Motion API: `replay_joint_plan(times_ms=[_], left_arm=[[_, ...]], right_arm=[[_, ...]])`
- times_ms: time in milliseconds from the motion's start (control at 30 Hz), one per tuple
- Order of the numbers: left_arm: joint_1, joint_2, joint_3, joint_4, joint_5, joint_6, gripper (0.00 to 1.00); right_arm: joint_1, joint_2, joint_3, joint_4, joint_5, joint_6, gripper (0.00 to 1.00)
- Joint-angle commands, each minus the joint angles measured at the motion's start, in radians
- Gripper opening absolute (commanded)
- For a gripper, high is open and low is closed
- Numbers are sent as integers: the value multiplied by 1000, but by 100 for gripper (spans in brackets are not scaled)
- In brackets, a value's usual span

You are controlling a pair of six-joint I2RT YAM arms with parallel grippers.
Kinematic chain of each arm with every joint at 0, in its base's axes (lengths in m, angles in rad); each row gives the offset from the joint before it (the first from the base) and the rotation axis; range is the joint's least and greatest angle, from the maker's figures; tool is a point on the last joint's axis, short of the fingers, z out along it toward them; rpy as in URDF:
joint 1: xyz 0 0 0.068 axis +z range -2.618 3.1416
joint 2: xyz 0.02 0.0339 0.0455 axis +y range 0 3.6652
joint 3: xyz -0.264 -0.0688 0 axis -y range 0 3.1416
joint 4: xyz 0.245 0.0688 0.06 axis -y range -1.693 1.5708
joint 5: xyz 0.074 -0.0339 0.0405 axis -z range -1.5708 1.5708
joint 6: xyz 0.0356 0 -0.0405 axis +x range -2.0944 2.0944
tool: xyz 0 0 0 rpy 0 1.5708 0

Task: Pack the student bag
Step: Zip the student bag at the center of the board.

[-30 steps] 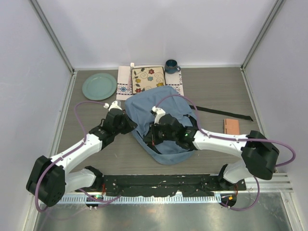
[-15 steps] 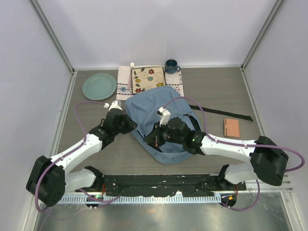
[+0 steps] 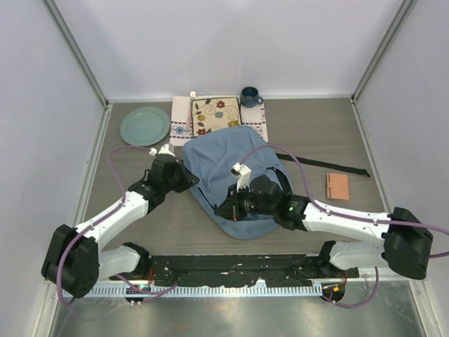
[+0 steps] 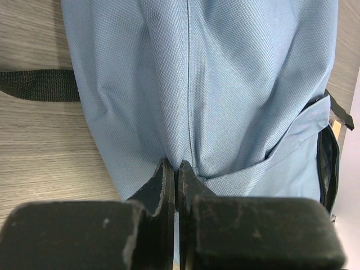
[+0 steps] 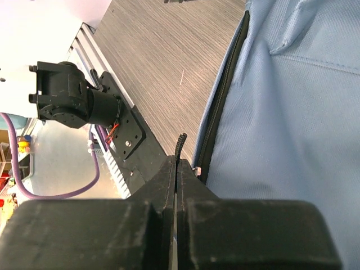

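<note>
The student bag (image 3: 235, 175) is a light-blue fabric backpack lying flat mid-table. My left gripper (image 3: 188, 180) is at its left edge, shut on a pinched fold of the blue fabric (image 4: 176, 166). In the left wrist view the bag (image 4: 225, 84) fills the frame, with a black strap (image 4: 36, 84) at the left. My right gripper (image 3: 226, 210) is at the bag's near-left rim, shut on the black zipper pull (image 5: 180, 144), whose tip sticks out above the jaws. The dark zipper line (image 5: 224, 98) runs along the bag's edge (image 5: 298, 112) just right of that pull.
At the back lie a green plate (image 3: 144, 126), an embroidered white mat (image 3: 181, 121), a floral square item (image 3: 216, 114) and a blue mug (image 3: 250, 96). A small brown booklet (image 3: 338, 186) and a black strap (image 3: 330, 166) lie to the right. An arm base mount (image 5: 73, 98) stands near.
My right gripper has slid toward the near edge along the bag's rim, staying shut, and the right arm's elbow has swung out to the right. The left gripper has barely moved.
</note>
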Motion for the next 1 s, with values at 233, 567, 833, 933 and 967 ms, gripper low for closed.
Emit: replay_joint_plan(times_ms=[233,567,833,933,967], left_arm=[[91,-12,41,61,-7,46,0],[83,-300,-80,-145,96,-140,97],[-101,-481,-207,-170,4,-405,97],[-227,-452,-201,-134,-105,-439,97],[-271,-420,-198,-98,-116,-454,96]], right_arm=[[37,-149,-57,-20,60,40,1],[37,-137,-106,109,179,105,1],[37,-111,-104,141,154,105,1],[37,-119,-110,141,153,106,1],[37,-123,-114,141,154,108,1]])
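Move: The left fingers still pinch the bag's left rim; the zip slider, held by its cord in the right fingers, lies about 9 cm back and 5 cm to the right of them, roughly level. A black strap lies 8 cm left and 4 cm ahead of the left hand, lower down. From the right hand the slider is barely 1 cm left and 2 cm below, and the bag's front rim is some 5 cm back, 8 cm right and well below. The left fingers let go of the bag's left rim after easing it about 1 cm left, opening wide; the hand lifts some 4 cm, then sweeps back about 9 cm and half down again towards the slider, rolling over some 15 degrees with its left side dropping. Meanwhile the right hand keeps its pinch on the zip cord, drawing it about 2 cm right and slightly back, then nearly stops. ##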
